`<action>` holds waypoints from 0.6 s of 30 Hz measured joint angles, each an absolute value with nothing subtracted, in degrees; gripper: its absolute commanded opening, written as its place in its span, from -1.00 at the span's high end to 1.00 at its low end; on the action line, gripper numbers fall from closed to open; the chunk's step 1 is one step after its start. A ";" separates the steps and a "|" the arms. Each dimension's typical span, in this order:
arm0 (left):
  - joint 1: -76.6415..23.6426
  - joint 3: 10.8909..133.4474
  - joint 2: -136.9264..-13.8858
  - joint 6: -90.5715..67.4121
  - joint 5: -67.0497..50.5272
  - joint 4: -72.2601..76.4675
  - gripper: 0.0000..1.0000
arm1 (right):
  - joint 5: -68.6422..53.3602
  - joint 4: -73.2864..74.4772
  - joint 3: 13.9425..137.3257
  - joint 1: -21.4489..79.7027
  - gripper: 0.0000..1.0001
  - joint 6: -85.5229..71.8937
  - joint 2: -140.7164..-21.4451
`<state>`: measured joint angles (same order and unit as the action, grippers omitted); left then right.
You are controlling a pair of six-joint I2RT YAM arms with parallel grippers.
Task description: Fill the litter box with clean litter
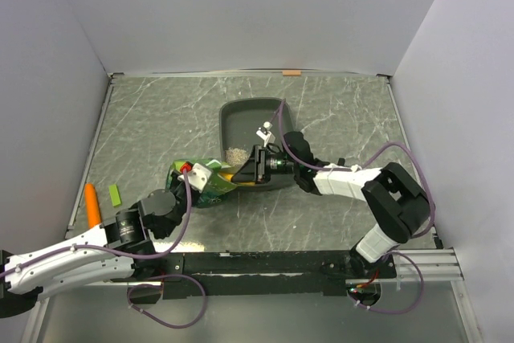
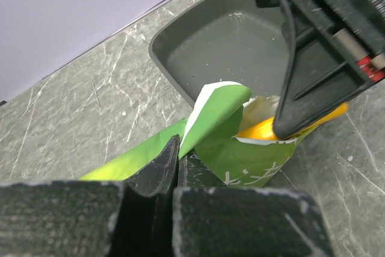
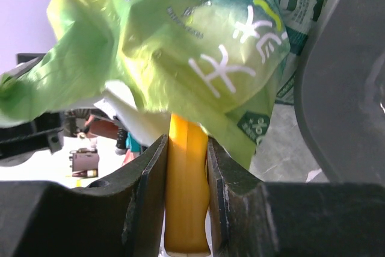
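Note:
The dark grey litter box [image 1: 277, 108] lies at the table's middle, with a small beige pile of clean litter [image 1: 235, 153] in its near left corner. A crinkly green bag [image 1: 202, 180] lies just left of the box's near corner. My left gripper [image 1: 189, 185] is shut on the bag's edge [image 2: 207, 109]. My right gripper [image 1: 250, 169] is shut on the yellow-orange scoop handle [image 3: 187, 197]. The scoop's head is inside the bag's mouth [image 2: 260, 129], hidden by the green bag [image 3: 180, 46]. The box's floor [image 2: 228, 52] shows behind the bag.
An orange stick-shaped object [image 1: 93, 205] and a small green piece [image 1: 114, 195] lie near the left wall. Grey walls close in the table on three sides. The box's rim [image 3: 337, 88] is close on the right of my right gripper.

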<state>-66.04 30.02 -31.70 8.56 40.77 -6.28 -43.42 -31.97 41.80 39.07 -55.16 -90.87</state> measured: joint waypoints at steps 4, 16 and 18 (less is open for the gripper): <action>-66.04 29.85 -31.92 8.91 40.58 -6.24 0.98 | -44.95 -33.23 39.09 37.54 1.00 -56.51 -88.16; -66.02 29.50 -31.81 9.39 40.56 -5.74 0.98 | -48.88 -34.76 31.11 32.53 1.00 -59.44 -80.07; -66.04 29.30 -31.46 9.50 40.56 -5.54 0.98 | -49.60 -35.18 30.20 31.70 1.00 -59.86 -78.50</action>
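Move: The scoop in your right gripper is already in the litter bag's mouth, roughly 5 cm to the gripper's left. The litter box's middle lies about 9 cm ahead of that gripper, 4 cm to its right and 13 cm below; the litter pile is some 6 cm ahead, 1 cm left and 14 cm down. From the left gripper, the box is about 10 cm ahead, 15 cm right and 19 cm below. Draw the right gripper some 5 cm to the right, easing back and up by 1 to 2 cm, so the scoop slides out of the bag handle-first. Keep the fingers shut on the handle and the wrist nearly steady. Hold the left gripper still, pinching the bag's rim. ##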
